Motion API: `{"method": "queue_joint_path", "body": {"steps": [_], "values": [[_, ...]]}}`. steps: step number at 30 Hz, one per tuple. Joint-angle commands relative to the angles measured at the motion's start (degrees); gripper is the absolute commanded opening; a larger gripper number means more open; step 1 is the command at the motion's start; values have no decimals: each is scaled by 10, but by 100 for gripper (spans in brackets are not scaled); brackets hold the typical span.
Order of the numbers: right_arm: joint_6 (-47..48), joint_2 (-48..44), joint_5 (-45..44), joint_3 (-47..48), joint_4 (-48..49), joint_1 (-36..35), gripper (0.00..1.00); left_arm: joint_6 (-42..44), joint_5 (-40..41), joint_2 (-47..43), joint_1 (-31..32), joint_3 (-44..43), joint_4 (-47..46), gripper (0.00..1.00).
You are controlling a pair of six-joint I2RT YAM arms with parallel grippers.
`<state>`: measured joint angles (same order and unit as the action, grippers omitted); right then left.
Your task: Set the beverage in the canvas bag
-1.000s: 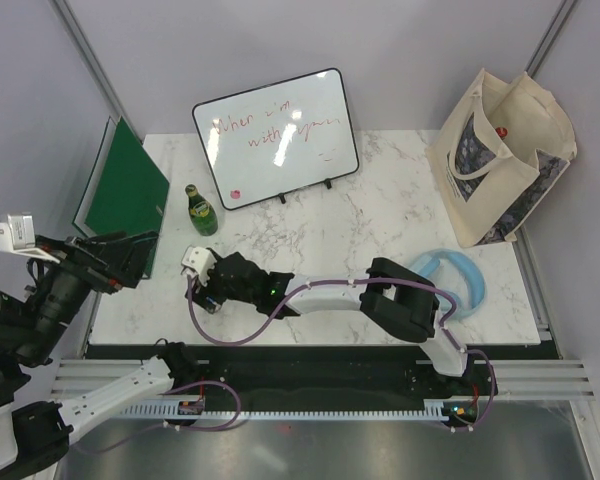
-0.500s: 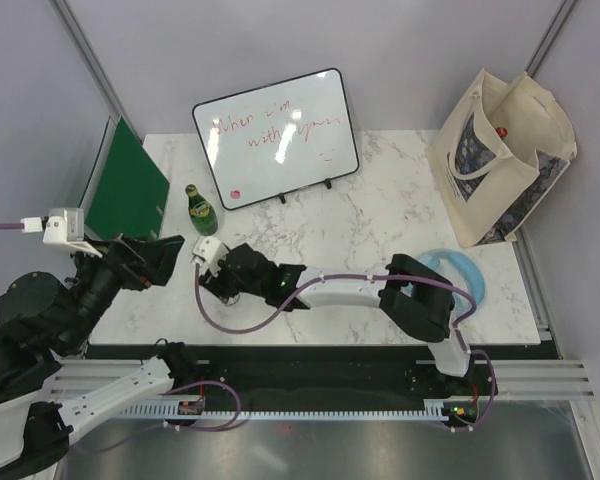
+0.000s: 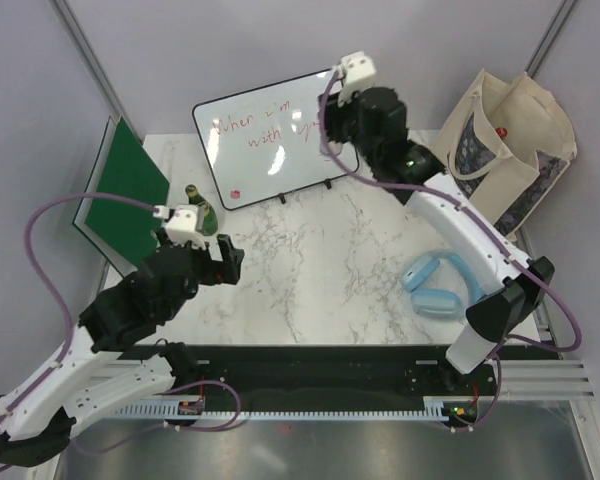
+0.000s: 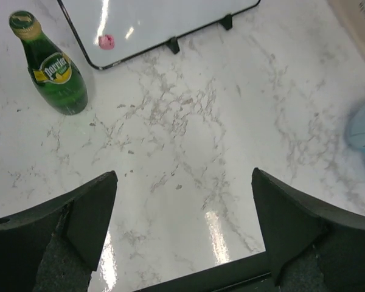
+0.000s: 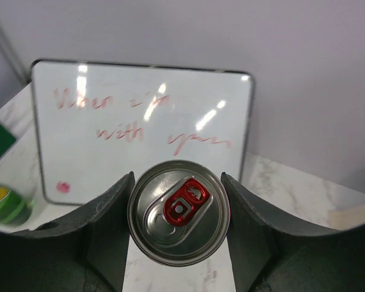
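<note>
The beverage, a silver can (image 5: 170, 234) with a red pull tab, sits between the fingers of my right gripper (image 5: 177, 177), which is shut on its sides. That gripper (image 3: 342, 118) hangs high at the back, in front of the whiteboard; the top view hides the can. The canvas bag (image 3: 500, 160), cream with a dark printed panel, stands at the back right, to the right of that gripper. My left gripper (image 4: 184, 176) is open over bare marble near the front left (image 3: 225, 258), with nothing between its fingers.
A green glass bottle (image 4: 55, 73) stands at the left (image 3: 202, 205), behind the left gripper. A whiteboard (image 3: 275, 140) leans at the back, a green folder (image 3: 120, 200) at the far left. Blue headphones (image 3: 440, 285) lie at the front right.
The right arm has swung from low at the front left up to the back by the whiteboard, its jaws closing on the can. The left arm moved in over the table.
</note>
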<state>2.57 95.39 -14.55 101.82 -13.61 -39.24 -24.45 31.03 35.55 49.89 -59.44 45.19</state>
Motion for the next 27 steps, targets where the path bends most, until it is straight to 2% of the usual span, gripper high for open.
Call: {"method": "queue_joint_path", "body": {"steps": [1,6,15,27], "values": [[-4,-30,-35,120,-70,105,0,55,-11,30,-1,71,-76,98],[-3,4,-32,231,-91,242,0,80,-44,59,-1,102,-90,98],[-47,38,9,299,-92,414,0,91,-69,59,-1,112,-99,98],[-82,118,52,299,-62,503,0,99,-73,59,-1,115,-104,98]]}}
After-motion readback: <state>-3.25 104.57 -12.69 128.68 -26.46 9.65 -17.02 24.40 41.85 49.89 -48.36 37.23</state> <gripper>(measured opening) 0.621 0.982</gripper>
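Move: The canvas bag, where the right gripper's beverage can is to go, has its middle about 41 cm to that gripper's right, 7 cm farther out and 17 cm lower. The whiteboard stands about 14 cm left, 10 cm ahead and 20 cm below; the blue headphones lie some 27 cm right, 14 cm back and 31 cm below. From the empty left gripper the bag is about 30 cm ahead, 63 cm right and 8 cm lower. Swing the right gripper about 42 cm to the right, away from the whiteboard to over the canvas bag, keeping the beverage can pinched. Climb some 12 cm on the way, then start sinking as you ease forward, and turn the wrist roughly 45 degrees clockwise. Meanwhile lower the open left gripper towards the bare table, drifting slightly right. ##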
